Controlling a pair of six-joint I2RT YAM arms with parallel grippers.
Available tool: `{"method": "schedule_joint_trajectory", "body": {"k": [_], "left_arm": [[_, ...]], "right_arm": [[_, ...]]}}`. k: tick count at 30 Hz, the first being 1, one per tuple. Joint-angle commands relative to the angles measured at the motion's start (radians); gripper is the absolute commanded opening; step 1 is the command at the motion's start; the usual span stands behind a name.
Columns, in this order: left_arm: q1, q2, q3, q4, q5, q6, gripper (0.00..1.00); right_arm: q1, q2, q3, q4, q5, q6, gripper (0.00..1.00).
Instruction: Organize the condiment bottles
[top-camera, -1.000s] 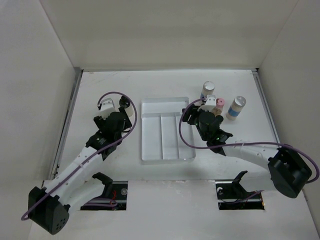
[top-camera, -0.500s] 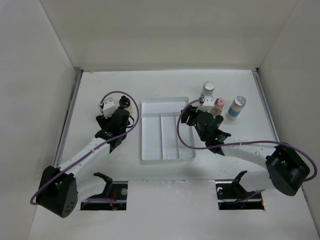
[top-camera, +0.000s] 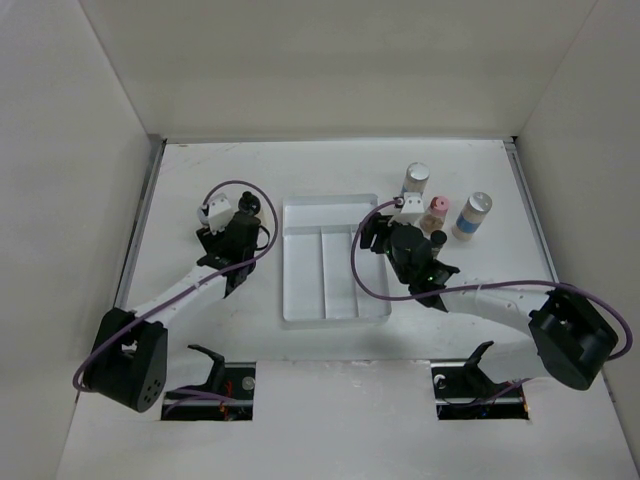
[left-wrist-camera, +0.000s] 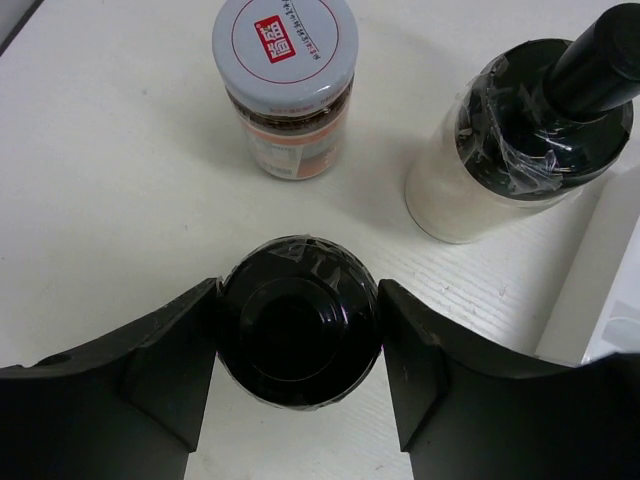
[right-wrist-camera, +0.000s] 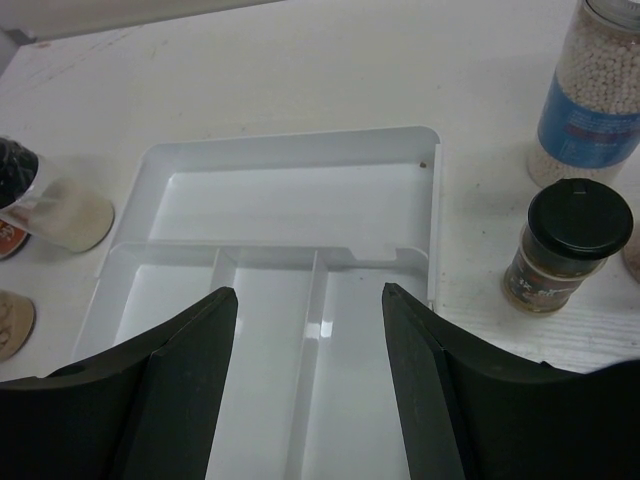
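In the left wrist view my left gripper (left-wrist-camera: 298, 345) has both fingers against the sides of a black-capped bottle (left-wrist-camera: 298, 325) standing on the table. A silver-capped jar with brown contents (left-wrist-camera: 285, 70) and a black-topped bottle of white contents (left-wrist-camera: 520, 150) stand just beyond it. From above, the left gripper (top-camera: 246, 214) is left of the tray. My right gripper (right-wrist-camera: 310, 330) is open and empty above the white tray (right-wrist-camera: 290, 150). To its right stand a black-capped brown bottle (right-wrist-camera: 568, 245) and a blue-labelled bottle (right-wrist-camera: 600, 100).
The four-compartment tray (top-camera: 330, 203) lies in the middle of the table. Right of it stand a silver-capped bottle (top-camera: 416, 178), a pink-capped one (top-camera: 437, 208), a white-capped blue-labelled one (top-camera: 472, 213) and a black-capped one (top-camera: 438, 240). White walls enclose the table.
The left arm has reached farther forward and right, bringing its gripper around the black-capped bottle. The right gripper has shifted slightly left, over the tray's right side.
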Motion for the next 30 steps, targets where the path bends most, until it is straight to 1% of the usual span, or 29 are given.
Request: {"method": "schedule_joint_trajectory", "body": {"k": [1, 4, 7, 9, 11, 12, 14, 16, 18, 20, 25, 30], "left_arm": [[0.003, -0.011, 0.013, 0.054, -0.008, -0.002, 0.36], [-0.032, -0.072, 0.001, 0.024, -0.028, -0.002, 0.28], [-0.127, -0.186, -0.007, -0.026, -0.06, 0.001, 0.28], [-0.198, -0.237, 0.028, -0.086, -0.072, -0.005, 0.28], [-0.283, -0.254, 0.077, -0.111, -0.098, -0.015, 0.29], [-0.322, -0.238, 0.108, -0.111, -0.114, -0.016, 0.29], [-0.365, -0.173, 0.183, -0.091, -0.117, -0.013, 0.29], [-0.374, -0.073, 0.261, -0.043, -0.091, -0.001, 0.3], [-0.357, 0.04, 0.333, 0.029, -0.042, 0.019, 0.3], [-0.313, 0.148, 0.398, 0.099, 0.001, 0.047, 0.3], [-0.238, 0.393, 0.574, 0.165, 0.11, 0.07, 0.3], [-0.198, 0.512, 0.624, 0.199, 0.121, 0.083, 0.3]], "right_arm": [[0.013, 0.0, 0.047, 0.036, 0.008, -0.017, 0.66], [0.013, 0.003, 0.046, 0.04, 0.008, -0.017, 0.66], [0.013, -0.01, 0.04, 0.042, 0.014, -0.017, 0.66], [0.013, -0.018, 0.033, 0.046, 0.011, -0.009, 0.66], [0.013, -0.018, 0.033, 0.048, 0.008, -0.008, 0.66], [0.013, -0.018, 0.033, 0.048, 0.009, -0.008, 0.66], [0.013, -0.02, 0.032, 0.048, 0.012, -0.008, 0.66], [0.012, -0.023, 0.026, 0.051, 0.014, -0.003, 0.66], [0.006, -0.032, 0.021, 0.05, 0.014, -0.003, 0.65], [-0.002, -0.05, 0.015, 0.046, 0.014, -0.005, 0.65], [-0.019, -0.082, 0.001, 0.046, 0.015, -0.003, 0.65], [-0.026, -0.086, -0.005, 0.051, 0.015, 0.0, 0.66]]}}
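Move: The left hand already grips a black-capped bottle; the middle of the tray's far compartment lies about 10 cm ahead, 23 cm right and 7 cm below. The grey-lidded jar stands some 9 cm ahead and 5 cm left, the white bottle 9 cm ahead and 5 cm right, both a few centimetres lower. From the right hand the compartment is roughly 9 cm ahead, 11 cm left, 13 cm below. Left hand lifts the held bottle, swings some 18 cm right, then forward-down over tray; right hand rises slightly. ##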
